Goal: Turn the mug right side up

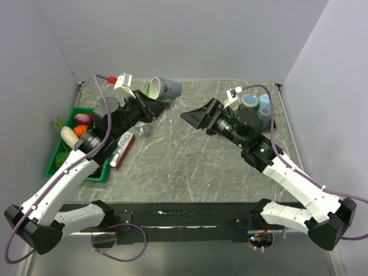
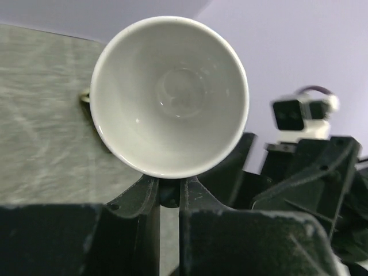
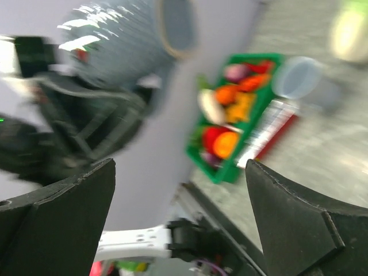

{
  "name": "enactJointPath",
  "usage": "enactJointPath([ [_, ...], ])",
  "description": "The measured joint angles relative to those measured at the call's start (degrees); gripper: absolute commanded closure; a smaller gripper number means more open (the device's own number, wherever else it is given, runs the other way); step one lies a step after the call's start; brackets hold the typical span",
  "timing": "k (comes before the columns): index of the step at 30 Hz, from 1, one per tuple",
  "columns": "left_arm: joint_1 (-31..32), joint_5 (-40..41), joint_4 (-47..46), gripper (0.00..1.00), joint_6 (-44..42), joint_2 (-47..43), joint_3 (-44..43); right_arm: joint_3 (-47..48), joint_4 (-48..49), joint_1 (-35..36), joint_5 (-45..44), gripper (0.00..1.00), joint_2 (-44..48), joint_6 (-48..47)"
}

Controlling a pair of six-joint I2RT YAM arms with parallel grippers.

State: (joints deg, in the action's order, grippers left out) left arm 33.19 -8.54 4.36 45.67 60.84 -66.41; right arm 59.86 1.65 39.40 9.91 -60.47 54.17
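Note:
The mug is grey outside and white inside, and it hangs tilted on its side above the back of the table with its mouth to the left. My left gripper is shut on it from below. In the left wrist view the mug faces the camera mouth-on, and the left gripper pinches a dark part just under the rim. My right gripper stands wide open a little to the right of the mug, touching nothing. Its view shows the right gripper empty and the blurred mug at the upper left.
A green crate of vegetables sits at the left edge, with a red and white box and a clear cup beside it. Blue cups stand at the back right near my right arm. Walls close in on three sides.

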Motion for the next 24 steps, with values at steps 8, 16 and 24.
enactJointPath([
  [8,0.0,11.9,12.4,0.99,-7.8,7.7,-4.9,2.0,-20.1,-0.2,-14.8,0.00,3.8,-4.6],
  [16,-0.1,20.0,20.6,0.99,-10.7,24.3,-6.9,2.1,-28.7,-2.1,-21.7,0.00,7.9,-6.9],
  [24,-0.1,25.2,23.8,0.99,-13.4,36.7,-12.7,2.1,-33.1,-4.8,-22.3,0.00,7.8,-7.2],
])
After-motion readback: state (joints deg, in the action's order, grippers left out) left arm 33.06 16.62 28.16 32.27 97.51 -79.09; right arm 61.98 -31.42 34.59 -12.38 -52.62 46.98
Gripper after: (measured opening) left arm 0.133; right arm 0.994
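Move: The left hand holds the grey mug on its side, mouth to the left. The open table spot it is bound for lies about 15 cm ahead, 3 cm left and 38 cm below; the standing mug is 9 cm left of that spot, the lettuce 15 cm beyond it. The right hand, open and empty, has the held mug 8 cm ahead, 6 cm left and slightly above, and the tray's green mug 30 cm ahead, 18 cm right, 33 cm below. Down and forward goes the left hand, sinking some 25 cm while reaching about 11 cm out, its shut fingers keeping their grip on the mug. Its wrist rolls over until the level fingers slant down at the table beside the standing mug. The empty right hand backs off rightward and down, away from the mug, staying open as its fingers swing forward and dip. ##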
